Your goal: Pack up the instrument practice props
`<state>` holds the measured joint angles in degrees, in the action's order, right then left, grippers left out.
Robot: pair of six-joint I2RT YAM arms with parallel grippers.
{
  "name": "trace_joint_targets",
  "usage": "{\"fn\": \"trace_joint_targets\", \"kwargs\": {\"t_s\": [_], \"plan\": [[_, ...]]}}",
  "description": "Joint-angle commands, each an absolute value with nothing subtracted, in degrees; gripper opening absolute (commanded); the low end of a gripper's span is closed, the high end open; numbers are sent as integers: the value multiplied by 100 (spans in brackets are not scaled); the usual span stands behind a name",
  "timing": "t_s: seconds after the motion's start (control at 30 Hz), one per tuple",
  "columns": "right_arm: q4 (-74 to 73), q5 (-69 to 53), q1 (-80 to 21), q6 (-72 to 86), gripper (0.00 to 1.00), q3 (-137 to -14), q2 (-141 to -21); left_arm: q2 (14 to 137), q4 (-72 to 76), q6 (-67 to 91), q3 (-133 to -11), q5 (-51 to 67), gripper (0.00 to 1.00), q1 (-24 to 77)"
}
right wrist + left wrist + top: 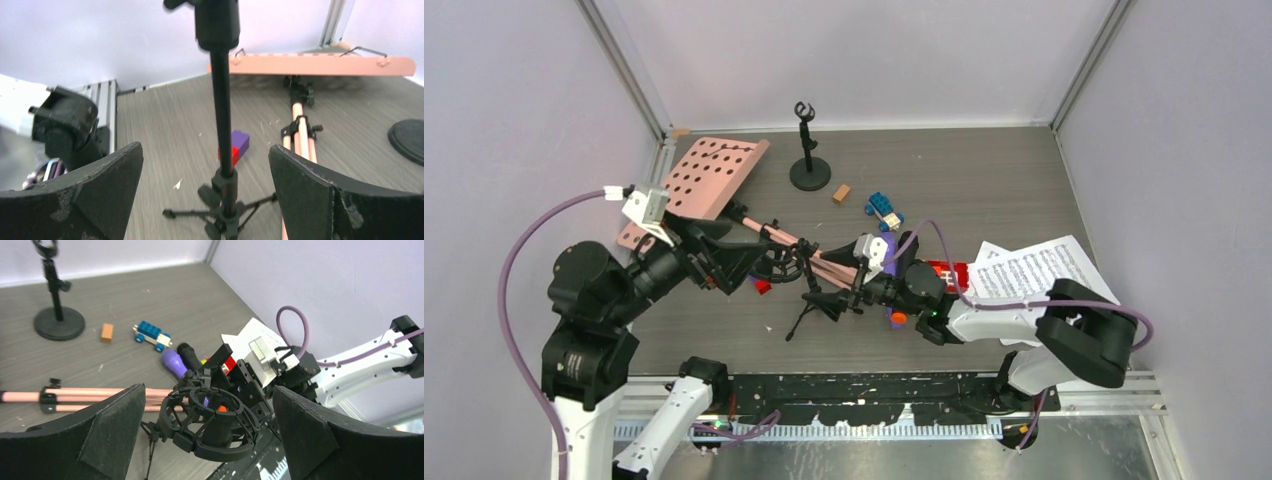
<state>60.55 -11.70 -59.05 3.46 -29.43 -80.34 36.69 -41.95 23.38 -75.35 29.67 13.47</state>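
A black tripod mic support (pixel 816 296) stands in the middle of the table. Its ring-shaped head (pixel 215 415) sits between my left gripper's (pixel 208 390) wide open fingers, touching neither. Its pole (pixel 222 115) rises between my right gripper's (pixel 204 147) open fingers, also apart from both. The pink perforated holder (pixel 709 175) lies at the back left, its legs (pixel 794 245) stretched towards the centre. The second support (pixel 809 170), on a round base, stands at the back. A purple-headed microphone (pixel 174 362) and a black one (pixel 190 354) lie under the right arm. White note sheets (pixel 1034 270) lie at right.
A blue toy car (pixel 884 210) and an orange brick (pixel 841 193) lie behind the centre. A purple and red brick (pixel 239 145) lies close to the tripod support's feet, and a red brick (pixel 949 272) beside the sheets. Walls close in on three sides.
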Motion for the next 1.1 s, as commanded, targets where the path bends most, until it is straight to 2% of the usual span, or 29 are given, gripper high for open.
{"fn": "trace_joint_targets", "kwargs": {"t_s": [0.0, 0.23, 0.5, 0.63, 0.67, 0.87, 1.07], "plan": [[7388, -499, -6059, 418, 96, -3498, -8413, 3371, -4207, 2189, -7718, 2166, 100, 1338], [7431, -345, -6097, 365, 66, -3817, -8885, 2958, -4396, 2203, -7436, 1189, 100, 1336], [7289, -610, -6097, 387, 22, -3908, -9013, 2934, -4449, 2241, -7281, 1156, 100, 1339], [7214, -705, -6091, 429, 11, -3971, -8962, 2848, -4533, 2237, -7243, 831, 100, 1338], [7182, -715, -6101, 430, 3, -4015, -8934, 2826, -4580, 2226, -7243, 674, 100, 1337], [6157, -808, -6105, 263, 1, -4493, -8273, 2727, -5014, 2211, -7331, -584, 100, 1338], [4680, 1008, -6026, 68, 1, -5390, -7490, 2739, -5097, 2181, -7143, -693, 100, 1343]]}}
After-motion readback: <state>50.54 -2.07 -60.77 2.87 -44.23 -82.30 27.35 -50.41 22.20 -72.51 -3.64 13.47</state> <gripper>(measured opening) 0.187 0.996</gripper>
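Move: The upright mic stand's pole is about 3 cm ahead and 4 cm left of the right hand; its middle is some 5 cm lower. The red-and-purple brick lies roughly 12 cm left of the pole and 2 cm farther out, on the table; the purple microphone lies about 18 cm right of the pole and 2 cm farther out. The folded pink tripod crosses 8 cm beyond the pole. From the left hand, the mic stand's middle is some 7 cm right, 3 ahead and 24 below. The mic stand's pole is taken just below its collar by the right hand, which eases about 5 cm left, forward and up while its fingers close around the pole, pauses, then starts to rise, some 4 cm by the end with a small drift back right. The left hand, already free and wide open, backs away left about 10 cm, turning some 30 degrees counter-clockwise and in the end sinking a little. ##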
